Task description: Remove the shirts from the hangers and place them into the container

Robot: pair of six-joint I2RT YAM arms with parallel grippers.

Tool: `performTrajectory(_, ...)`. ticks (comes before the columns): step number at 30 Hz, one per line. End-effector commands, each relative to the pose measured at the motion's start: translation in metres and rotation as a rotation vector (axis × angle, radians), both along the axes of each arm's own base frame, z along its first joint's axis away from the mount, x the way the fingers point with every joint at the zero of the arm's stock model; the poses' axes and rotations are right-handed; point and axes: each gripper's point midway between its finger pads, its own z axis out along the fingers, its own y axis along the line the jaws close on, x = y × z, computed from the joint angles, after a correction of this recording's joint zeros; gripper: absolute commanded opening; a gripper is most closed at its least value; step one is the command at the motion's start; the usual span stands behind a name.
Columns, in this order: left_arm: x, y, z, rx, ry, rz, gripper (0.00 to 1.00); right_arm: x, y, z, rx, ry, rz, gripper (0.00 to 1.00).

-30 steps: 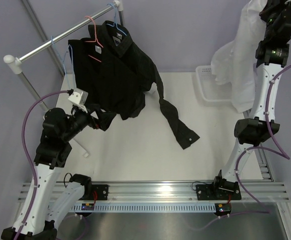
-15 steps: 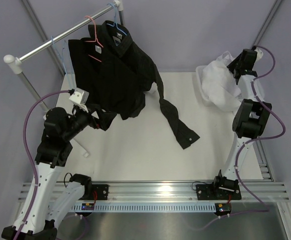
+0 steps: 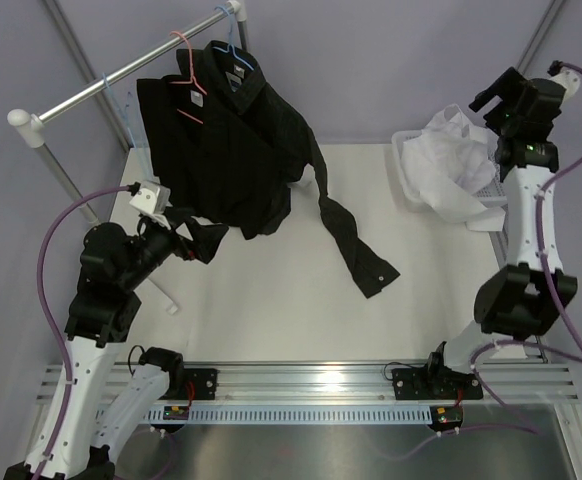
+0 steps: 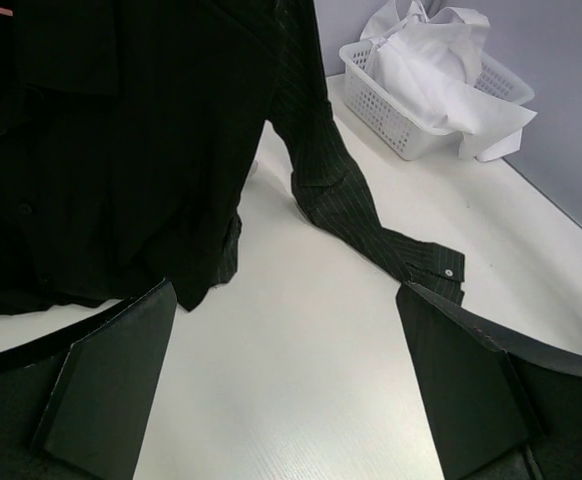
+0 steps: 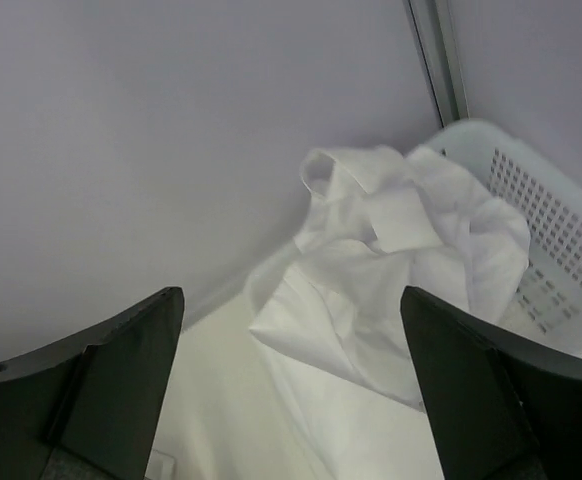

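Observation:
Two black shirts hang from the rail on a pink-red hanger and a light blue hanger. One pinstriped sleeve trails onto the table. A white shirt lies crumpled in the white lattice container and spills over its rim. My right gripper hovers above it, open and empty; its wrist view looks down on the white shirt and container. My left gripper is open below the black shirts' hem, holding nothing.
A thick silver rail on a stand crosses the back left. Another light blue hanger hangs bare left of the black shirts. Purple walls close the back and sides. An aluminium base rail runs along the near edge.
My right arm came down from high up with the white shirt, opened and let it drop into the container, then lifted away. The left arm shifted only slightly.

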Motion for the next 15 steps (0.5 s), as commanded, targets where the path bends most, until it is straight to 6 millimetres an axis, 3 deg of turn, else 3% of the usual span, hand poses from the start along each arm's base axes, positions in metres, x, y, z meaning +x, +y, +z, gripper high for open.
performTrajectory(1,0.005,0.008,0.013,0.010,-0.061,0.047,0.99,-0.061,0.019,0.065,-0.086,-0.110,0.041,0.99)
performTrajectory(2,0.006,0.008,0.013,0.013,-0.059,0.050,0.99,-0.070,0.023,0.050,-0.094,-0.074,0.066,0.99)
performTrajectory(3,0.006,0.009,0.012,0.014,-0.054,0.055,0.99,-0.079,0.026,0.048,-0.098,-0.067,0.074,1.00)
performTrajectory(4,0.007,0.009,0.012,0.016,-0.055,0.061,0.99,-0.099,0.031,0.062,-0.109,-0.101,0.074,1.00)
performTrajectory(5,0.007,0.010,0.012,0.017,-0.056,0.064,0.99,-0.106,0.032,0.040,-0.100,-0.068,0.073,0.99)
performTrajectory(7,0.007,0.011,0.011,0.018,-0.051,0.071,0.99,-0.123,0.038,0.032,-0.091,-0.067,0.080,0.99)
performTrajectory(12,0.009,0.012,0.010,0.019,-0.046,0.079,0.99,-0.172,0.057,-0.021,-0.028,-0.029,0.106,1.00)
performTrajectory(13,0.008,0.011,0.010,0.014,-0.043,0.073,0.99,-0.182,0.058,-0.023,-0.033,-0.043,0.100,1.00)
performTrajectory(14,0.006,0.010,0.012,0.012,-0.049,0.067,0.99,-0.186,0.057,-0.047,-0.021,-0.007,0.086,0.99)
performTrajectory(15,0.006,0.009,0.011,0.010,-0.045,0.063,0.99,-0.189,0.057,-0.056,-0.010,0.000,0.077,1.00)
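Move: The container, with the white shirt in it, lies about 9 cm ahead of the right hand, 4 cm to its right and some 29 cm below. The front black shirt, on the pink hanger, hangs roughly 50 cm to the right hand's left, 5 cm nearer the base and 6 cm lower; the striped sleeve's cuff lies 18 cm back, 17 cm left and 33 cm down. From the left hand, that black shirt is about 22 cm ahead, 2 cm right and 6 cm lower. Backing away from the container with its fingers already wide open and empty, the right hand sweeps about 18 cm back towards its base and drifts some 5 cm left. It arcs: first still rising by 10 cm, then sinking to about 4 cm below its starting height, the fingers tipping up a little on the rise and levelling back again. ##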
